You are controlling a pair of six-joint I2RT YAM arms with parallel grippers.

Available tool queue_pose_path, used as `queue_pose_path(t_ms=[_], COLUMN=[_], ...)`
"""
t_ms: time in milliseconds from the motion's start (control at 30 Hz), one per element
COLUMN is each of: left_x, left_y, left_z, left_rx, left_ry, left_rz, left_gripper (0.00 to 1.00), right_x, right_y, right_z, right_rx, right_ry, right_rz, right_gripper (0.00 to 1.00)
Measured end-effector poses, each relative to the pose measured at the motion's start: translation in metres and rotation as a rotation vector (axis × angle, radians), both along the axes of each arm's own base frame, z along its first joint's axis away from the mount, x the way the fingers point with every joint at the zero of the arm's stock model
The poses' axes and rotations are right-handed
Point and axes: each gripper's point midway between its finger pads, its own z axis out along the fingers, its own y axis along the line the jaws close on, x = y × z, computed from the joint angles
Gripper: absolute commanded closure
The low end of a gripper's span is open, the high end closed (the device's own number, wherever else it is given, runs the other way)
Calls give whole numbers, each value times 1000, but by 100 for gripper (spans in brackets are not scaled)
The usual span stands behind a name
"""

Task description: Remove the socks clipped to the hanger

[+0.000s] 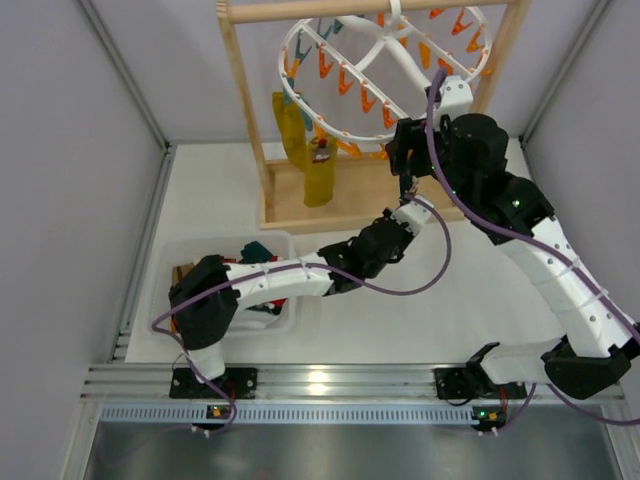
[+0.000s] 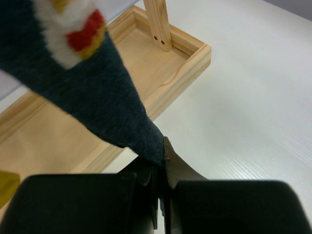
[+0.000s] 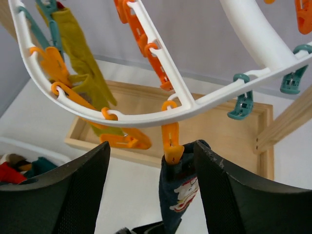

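Note:
The white oval hanger [image 1: 385, 70] hangs from the wooden stand, with orange and teal pegs round its rim [image 3: 146, 117]. A dark navy sock [image 3: 178, 190] with a red and white pattern dangles from an orange peg [image 3: 170, 144]. My right gripper [image 3: 152, 146] is open, with that peg and the sock's top between its fingers, closer to the right finger [image 3: 234, 185]. My left gripper [image 2: 162, 153] is shut on the lower tip of the navy sock [image 2: 87, 83]. Mustard yellow socks [image 1: 320, 170] hang clipped on the hanger's left side; they also show in the right wrist view [image 3: 83, 58].
The light wooden stand has a flat tray-like base [image 2: 58, 136] and uprights [image 1: 245, 110] under the hanger. A clear plastic bin [image 1: 180, 255] at the near left holds several loose socks. Grey walls close in both sides of the white table [image 1: 470, 290].

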Motion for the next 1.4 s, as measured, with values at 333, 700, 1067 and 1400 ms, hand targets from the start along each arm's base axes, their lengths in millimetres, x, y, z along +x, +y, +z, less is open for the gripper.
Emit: queue_pose_path(t_ms=[333, 700, 1067, 1400], left_x=[1, 1, -5, -11], left_y=[69, 101, 107, 106], left_z=[46, 54, 48, 49], left_rx=[-212, -342, -386, -401], left_ry=[118, 263, 356, 386], left_rz=[-142, -296, -351, -385], left_gripper=[100, 100, 100, 100], right_x=[-17, -27, -27, -21], right_y=[23, 32, 18, 30], right_z=[3, -12, -20, -10], right_rx=[79, 129, 169, 158], right_ry=[40, 52, -4, -106], right_rz=[349, 538, 595, 725], right_gripper=[29, 29, 32, 34])
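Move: The orange clip that holds the dark sock sits about 4 cm ahead of the open right fingers, 1 cm below them. From the left hand, which already pinches the sock lower down, that clip is about 3 cm ahead, 4 cm left and 15 cm up. From the right hand, a teal clip is some 7 cm ahead, 7 cm right and 2 cm up, the yellow sock some 8 cm ahead, 15 cm left and 6 cm down. Left hand, still pinching the dark sock, pulls 10 cm left and up; open right hand swivels 40 degrees counter-clockwise. ##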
